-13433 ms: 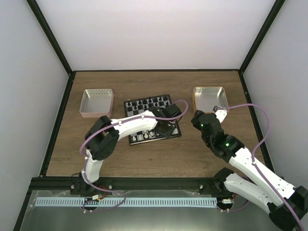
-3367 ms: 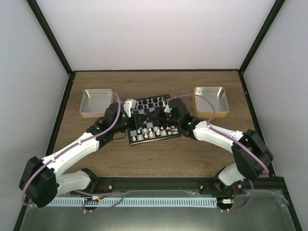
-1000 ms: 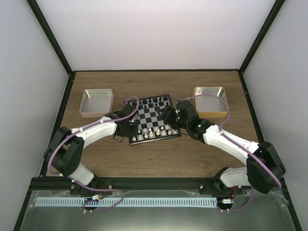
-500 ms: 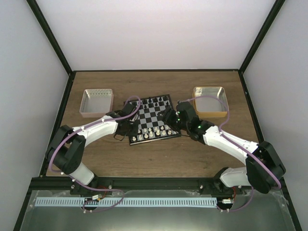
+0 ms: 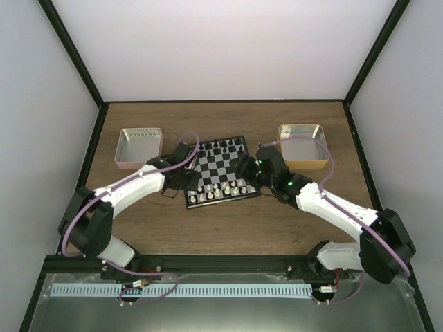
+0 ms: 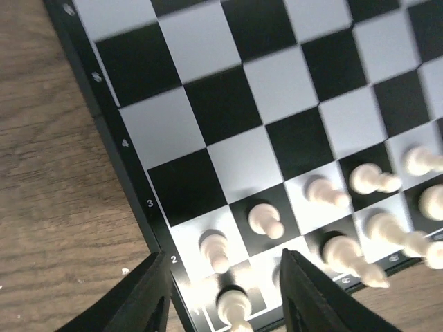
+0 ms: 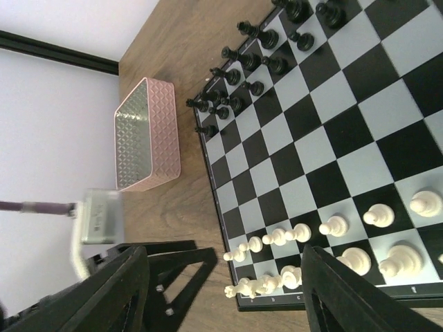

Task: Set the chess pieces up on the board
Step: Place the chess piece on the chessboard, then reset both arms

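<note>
The board (image 5: 220, 160) lies mid-table, with black pieces (image 5: 218, 146) along its far rows and cream-white chess pieces (image 5: 218, 192) along its two near rows. My left gripper (image 5: 187, 181) hovers over the board's near left corner. In the left wrist view its jaws (image 6: 228, 304) stand open on either side of a cream piece (image 6: 234, 308) that stands free on the corner square, beside a pawn (image 6: 214, 249). My right gripper (image 5: 249, 173) hangs open and empty at the board's right edge, and its fingers (image 7: 118, 290) frame the cream rows (image 7: 332, 225).
A pink tray (image 5: 140, 147) sits left of the board and a gold tray (image 5: 302, 145) sits to its right. The left arm's black fingers (image 7: 173, 263) show beside the board's corner in the right wrist view. Bare wood surrounds the board.
My left gripper's jaws now stand open around the cream piece on the corner square. The right gripper has drifted slightly right, still open.
</note>
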{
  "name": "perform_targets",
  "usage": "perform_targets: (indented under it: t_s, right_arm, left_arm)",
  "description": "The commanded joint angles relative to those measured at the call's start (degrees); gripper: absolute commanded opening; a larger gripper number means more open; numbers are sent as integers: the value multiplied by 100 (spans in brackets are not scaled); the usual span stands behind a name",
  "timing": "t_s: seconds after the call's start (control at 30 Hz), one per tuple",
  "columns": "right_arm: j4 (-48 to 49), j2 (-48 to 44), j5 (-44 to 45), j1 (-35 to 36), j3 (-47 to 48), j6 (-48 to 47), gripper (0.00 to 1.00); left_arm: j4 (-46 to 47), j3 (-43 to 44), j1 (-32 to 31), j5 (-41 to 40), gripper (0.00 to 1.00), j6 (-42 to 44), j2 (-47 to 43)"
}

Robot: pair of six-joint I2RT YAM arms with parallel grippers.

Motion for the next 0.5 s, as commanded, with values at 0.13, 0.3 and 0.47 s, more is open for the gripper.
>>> perform_targets:
  t_s: [0.13, 0.3, 0.47]
  right_arm:
    - [-1055, -886, 1212, -50, -27, -1317, 67]
    - [-1757, -1690, 1808, -64, -39, -2453, 79]
    - [-2393, -2607, 2487, -64, 94, -3110, 87]
  left_arm:
    - [100, 168, 40, -675, 69, 19, -1750]
    - [388, 10, 36, -1008, 88, 241, -3096]
    - [582, -118, 36, -1218, 100, 392, -4301]
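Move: The white pawn just set on the corner file stands already free between the left hand's fingers, about 3 cm below the hand and some 1 cm back. Its pawn neighbour is level ahead and about 3 cm to the right. Behind them, the corner piece lies roughly 4 cm back and 1 cm right, the piece beside it about 3 cm back and 3 cm right, all some 3 cm down. From the right hand the corner-file pawn is about 12 cm left, 3 cm back and 14 cm below. The left hand, already clear of the pawn, climbs fast and nearly straight up off the near left corner of the board, over 20 cm, drifting about 4 cm left late on, while its wrist tips up some 40 degrees so the fingers swing from pointing down towards forward and open fully. The empty right hand draws away to the right and rises too, backing slightly away from the board's middle, its wrist tipping up and rolling as its fingers open further, and neither hand touches anything at the end. ##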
